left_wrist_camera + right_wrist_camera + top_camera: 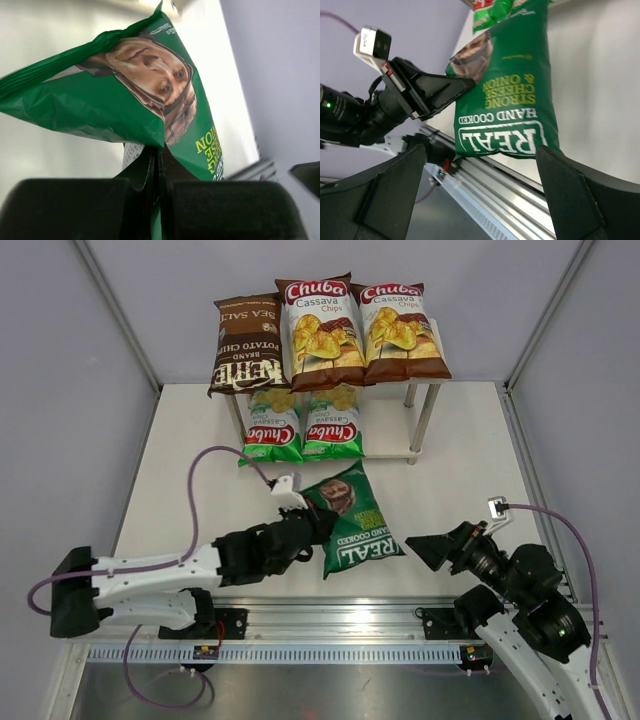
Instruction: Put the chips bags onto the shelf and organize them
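The dark green REAL bag (352, 522) is held up above the white table in front of the shelf (392, 436). My left gripper (322, 525) is shut on its left edge; the left wrist view shows the jaws (159, 170) pinched together on the green foil (100, 100). My right gripper (425, 548) hovers open to the bag's right, level with its bottom edge (510, 100). A brown Kettle bag (247, 343) and two Chuba Cassava bags (320, 330) (400, 330) lie on the top board. Two light green Chuba bags (272, 427) (333, 423) stand on the lower board.
The lower board shows a bare white stretch to the right of the green bags. A metal rail (330, 625) runs along the near table edge. White walls close in the left, right and back. A purple cable (200, 490) loops over the left arm.
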Controlling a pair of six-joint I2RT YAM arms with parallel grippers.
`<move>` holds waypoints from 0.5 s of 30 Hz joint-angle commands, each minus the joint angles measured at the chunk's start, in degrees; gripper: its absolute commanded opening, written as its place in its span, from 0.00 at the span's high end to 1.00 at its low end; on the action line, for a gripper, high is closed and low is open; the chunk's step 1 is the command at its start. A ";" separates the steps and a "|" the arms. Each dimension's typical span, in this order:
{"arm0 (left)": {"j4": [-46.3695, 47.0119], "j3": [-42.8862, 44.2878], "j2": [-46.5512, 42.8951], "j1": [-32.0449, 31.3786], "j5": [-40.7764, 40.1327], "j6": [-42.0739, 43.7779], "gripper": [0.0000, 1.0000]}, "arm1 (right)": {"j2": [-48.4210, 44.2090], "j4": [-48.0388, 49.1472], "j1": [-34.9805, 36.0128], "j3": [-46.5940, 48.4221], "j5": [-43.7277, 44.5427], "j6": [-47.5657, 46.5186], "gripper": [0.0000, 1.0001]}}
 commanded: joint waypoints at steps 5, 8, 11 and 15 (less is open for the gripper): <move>-9.99 -2.13 -18.98 1.06 -21.52 -5.17 1.00 | 1.24 28.36 -0.18 -12.86 -10.92 20.88 0.00; -9.74 -1.78 -22.42 3.25 -23.82 -5.34 1.00 | 5.27 46.10 -0.18 -21.12 -14.78 32.22 0.01; -5.26 -1.87 -22.69 4.92 -23.65 -5.25 1.00 | 11.67 62.11 -0.01 -24.92 -17.77 36.21 0.01; 0.62 -2.22 -20.67 7.30 -20.05 -7.27 1.00 | 19.16 70.75 -0.01 -24.57 -18.32 34.28 0.01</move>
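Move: Straight ahead of the right hand's open fingers, about 6 cm farther out, 12 cm to its left and some 5 cm lower, is the middle of the green Real bag, already held by the left hand. The lower shelf's free right end lies roughly 28 cm ahead of the left hand, 17 cm to its right and 8 cm down; the right green Chuba bag is 26 cm ahead and 3 cm right of that hand, 9 cm lower, the left one 26 cm ahead and 14 cm left, equally low. Swinging the Real bag away to the left by about 12 cm while lifting it some 8 cm and easing slightly forward, the left hand turns counter-clockwise, keeps its pinch and slows almost to a stop. The right hand follows leftward some 8 cm and a little forward and down, fingers wide open, rolling its left side up and tipping down, without touching the bag. ##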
